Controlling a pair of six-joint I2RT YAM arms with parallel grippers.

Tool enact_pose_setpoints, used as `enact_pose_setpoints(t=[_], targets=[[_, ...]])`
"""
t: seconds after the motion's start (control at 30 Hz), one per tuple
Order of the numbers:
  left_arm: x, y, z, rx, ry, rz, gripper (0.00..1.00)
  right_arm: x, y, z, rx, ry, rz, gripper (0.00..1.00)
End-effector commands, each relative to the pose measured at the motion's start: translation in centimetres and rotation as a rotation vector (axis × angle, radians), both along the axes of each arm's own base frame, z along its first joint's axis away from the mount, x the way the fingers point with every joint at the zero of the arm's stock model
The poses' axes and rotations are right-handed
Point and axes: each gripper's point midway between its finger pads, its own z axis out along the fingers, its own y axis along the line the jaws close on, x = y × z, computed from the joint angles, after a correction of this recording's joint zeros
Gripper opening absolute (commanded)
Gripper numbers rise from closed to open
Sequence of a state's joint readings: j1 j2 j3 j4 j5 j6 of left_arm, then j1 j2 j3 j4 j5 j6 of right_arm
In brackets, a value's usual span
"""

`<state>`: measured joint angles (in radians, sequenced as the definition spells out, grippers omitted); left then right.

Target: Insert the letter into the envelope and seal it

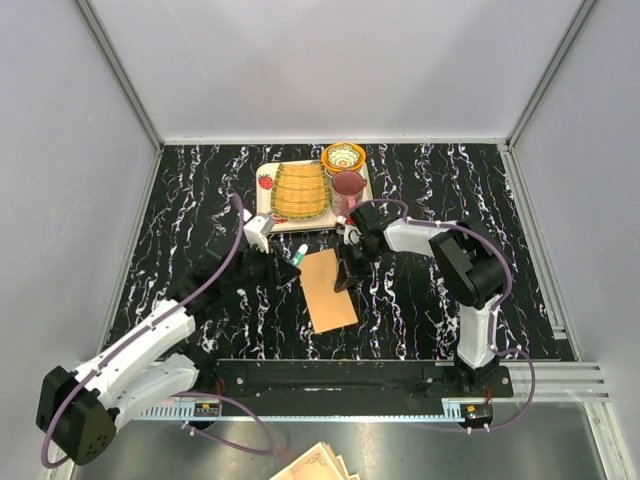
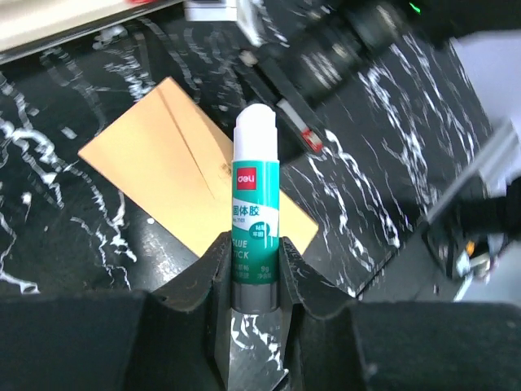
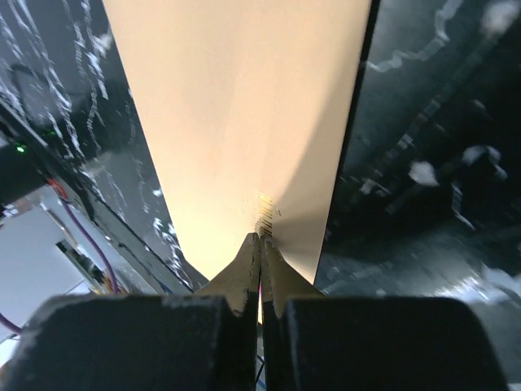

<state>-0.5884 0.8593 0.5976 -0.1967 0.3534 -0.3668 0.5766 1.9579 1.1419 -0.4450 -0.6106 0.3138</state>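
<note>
The orange-tan envelope lies flat on the black marbled table, between the two arms. My left gripper hovers just left of its far end. It is shut on a green and white glue stick, whose white tip points toward the envelope. My right gripper sits at the envelope's far right edge. Its jaws are pressed together. The letter is out of view.
A white tray at the back holds a woven yellow plate. A yellow bowl and a maroon cup stand beside it. Ornate-edged beige papers lie beyond the near rail.
</note>
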Motion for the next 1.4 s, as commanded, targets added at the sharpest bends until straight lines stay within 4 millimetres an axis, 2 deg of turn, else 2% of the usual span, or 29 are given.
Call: enact_pose_setpoints(t=[0.0,0.03,0.07,0.13,0.2,0.27,0.33,0.37,0.43,0.47,0.6,0.77,1.0,1.2,1.37], targets=[[4.5,1.2,-0.6,-0.166,0.112,0.390,0.00,2.1,3.2,-1.4,0.007,-0.021,-0.142,0.00],[4.7,1.1,-1.4,-0.182,0.130,0.412,0.00,2.6,3.9,-1.4,0.027,-0.032,-0.165,0.00],[5.4,0.9,-1.3,-0.202,0.114,0.426,0.00,2.8,4.1,-1.5,0.024,-0.016,-0.209,0.00],[6.0,0.4,-3.3,-0.181,0.149,0.442,0.00,3.2,4.5,-2.1,0.026,-0.014,-0.235,0.00],[7.3,0.3,-4.1,-0.196,0.148,0.501,0.00,3.3,4.5,-2.8,0.005,-0.001,-0.270,0.00],[7.8,0.2,-4.9,-0.167,0.109,0.513,0.00,3.4,4.6,-2.9,0.012,-0.004,-0.271,0.00],[7.4,-0.6,-6.3,-0.092,0.116,0.484,0.00,3.7,4.7,-2.8,0.024,-0.020,-0.279,0.00],[7.2,-0.8,-8.0,-0.064,0.163,0.483,0.00,3.6,4.8,-3.0,0.027,-0.014,-0.280,0.00],[7.0,-0.9,-8.7,-0.065,0.147,0.471,0.00,3.6,4.9,-3.2,0.028,-0.003,-0.284,0.00],[7.2,-1.6,-8.4,-0.086,0.113,0.457,0.00,3.6,4.9,-3.1,0.032,-0.005,-0.284,0.00],[7.5,-1.4,-9.9,-0.029,0.088,0.463,0.00,3.8,5.1,-2.7,0.053,-0.017,-0.289,0.00],[8.3,-1.6,-9.9,-0.008,0.007,0.449,0.00,3.4,5.0,-3.0,0.055,-0.004,-0.294,0.00],[7.4,-3.0,-10.6,-0.079,0.084,0.407,0.00,3.5,5.1,-2.9,0.064,-0.006,-0.301,0.00],[7.5,-2.5,-12.1,-0.074,0.155,0.477,0.00,3.6,5.2,-2.3,0.078,-0.009,-0.308,0.00],[6.7,-2.2,-14.4,-0.047,0.243,0.490,0.00,3.2,5.2,-2.2,0.087,0.012,-0.314,0.00]])
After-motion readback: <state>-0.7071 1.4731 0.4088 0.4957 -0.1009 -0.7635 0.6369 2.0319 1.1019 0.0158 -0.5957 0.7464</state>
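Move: The envelope's middle lies about 8 cm right of the left hand, roughly level fore and aft and some 17 cm below; that hand already holds the glue stick. The closed right fingertips already rest on the envelope, with its middle about 3 cm to their left. Beyond them, the tray's middle is roughly 25 cm ahead of the right hand and 7 cm left, the mug 24 cm ahead and 2 cm right. Right fingertips drag the envelope left and forward; left hand brings glue stick about 14 cm down, 7 forward. ##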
